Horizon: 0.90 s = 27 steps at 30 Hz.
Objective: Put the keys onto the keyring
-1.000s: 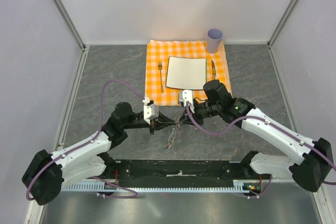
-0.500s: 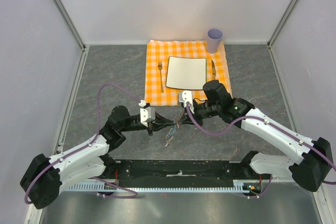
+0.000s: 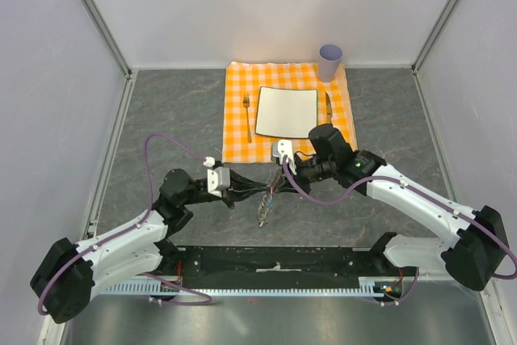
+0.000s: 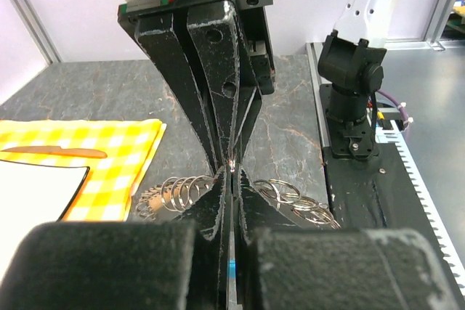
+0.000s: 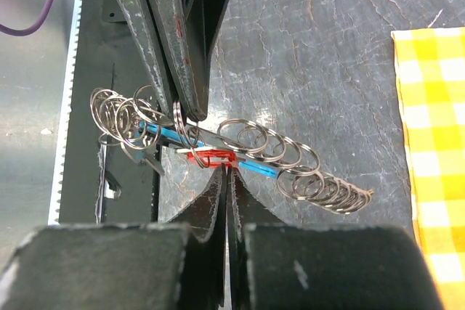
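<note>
The keyring (image 3: 264,206) is a string of silvery rings with a blue tab (image 5: 163,135), and it hangs well above the grey table between both arms. My left gripper (image 3: 239,192) is shut on the blue tab, which shows as a blue sliver between its fingers (image 4: 218,212). In the right wrist view the left gripper (image 5: 190,112) comes down from the top onto the rings (image 5: 251,139). A small key with a red head (image 5: 209,156) lies along the tab. My right gripper (image 5: 225,168) is shut, its tips pinching the lower edge of the red head.
An orange checked cloth (image 3: 237,131) lies beyond the grippers. It carries a white square plate (image 3: 287,111), a fork (image 3: 247,115) and a knife (image 3: 329,104). A lilac cup (image 3: 329,61) stands at its far right corner. The black base rail (image 3: 275,262) runs along the near edge.
My right gripper has gone from partly open to shut at the red key. The left arm has drawn back a little to the left, still holding the keyring.
</note>
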Each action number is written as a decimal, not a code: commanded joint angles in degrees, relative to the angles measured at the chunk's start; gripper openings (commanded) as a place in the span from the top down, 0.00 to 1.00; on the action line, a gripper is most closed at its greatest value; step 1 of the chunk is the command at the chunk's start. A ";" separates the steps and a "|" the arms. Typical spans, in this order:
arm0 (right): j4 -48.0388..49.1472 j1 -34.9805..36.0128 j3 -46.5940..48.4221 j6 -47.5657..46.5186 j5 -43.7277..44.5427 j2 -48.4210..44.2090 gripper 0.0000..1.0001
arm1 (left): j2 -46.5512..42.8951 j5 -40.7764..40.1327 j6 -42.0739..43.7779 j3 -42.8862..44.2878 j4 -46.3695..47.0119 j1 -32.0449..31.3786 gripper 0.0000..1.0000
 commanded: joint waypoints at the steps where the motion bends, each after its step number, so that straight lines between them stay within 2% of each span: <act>1: 2.68 -0.09 -0.65 0.60 -2.54 0.16 1.00 | -0.22 0.72 -2.10 -0.14 7.61 0.16 0.98; 3: 2.77 -0.09 -0.74 0.77 -1.32 -0.98 0.99 | -0.22 0.28 -1.75 0.04 6.65 0.16 0.98; 5: 2.77 -0.09 -1.09 0.69 2.46 -3.26 0.87 | -0.31 0.10 -1.40 0.04 5.51 0.25 0.98; 7: 2.68 -0.09 -1.27 0.42 3.96 -5.02 0.80 | -0.49 -0.34 -0.79 0.21 4.45 0.17 0.98; 8: 2.68 -0.09 -1.35 0.25 3.70 -6.25 0.73 | -0.40 -0.42 -0.52 0.30 3.75 0.16 0.98; 14: 2.68 -0.09 -1.00 -1.33 -1.48 -7.05 0.65 | 0.57 0.81 -0.78 1.36 3.30 0.16 0.98; 19: 2.68 -0.09 -0.74 -1.86 -2.80 -6.44 0.63 | 0.74 1.51 -1.31 1.71 3.74 0.25 0.98; 27: 3.29 -0.09 -0.47 -1.95 -3.51 -5.47 0.68 | 2.15 3.27 -2.28 2.06 5.06 0.16 0.98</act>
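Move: At the right fingertips the red key is already pinched, its middle about 1 cm to the hand's left. The small ring in the left fingers is roughly 2 cm left and 1 cm back of the right hand; the big keyring's middle is some 3 cm back, 3 cm left and 4 cm below, with its blue strip 2 cm back, 3 cm left and 5 cm below. From the left hand the key is about 1 cm ahead, 2 cm right and 1 cm below. Letting go of the red key, the right hand spreads its fingers to about a third of their range and lifts away from it by about 3 cm, drawing back towards its base and slightly to the right near the end, the wrist tilting the fingertips up a few degrees. The left hand keeps its pinch on the small ring, sinking about 1 cm. ##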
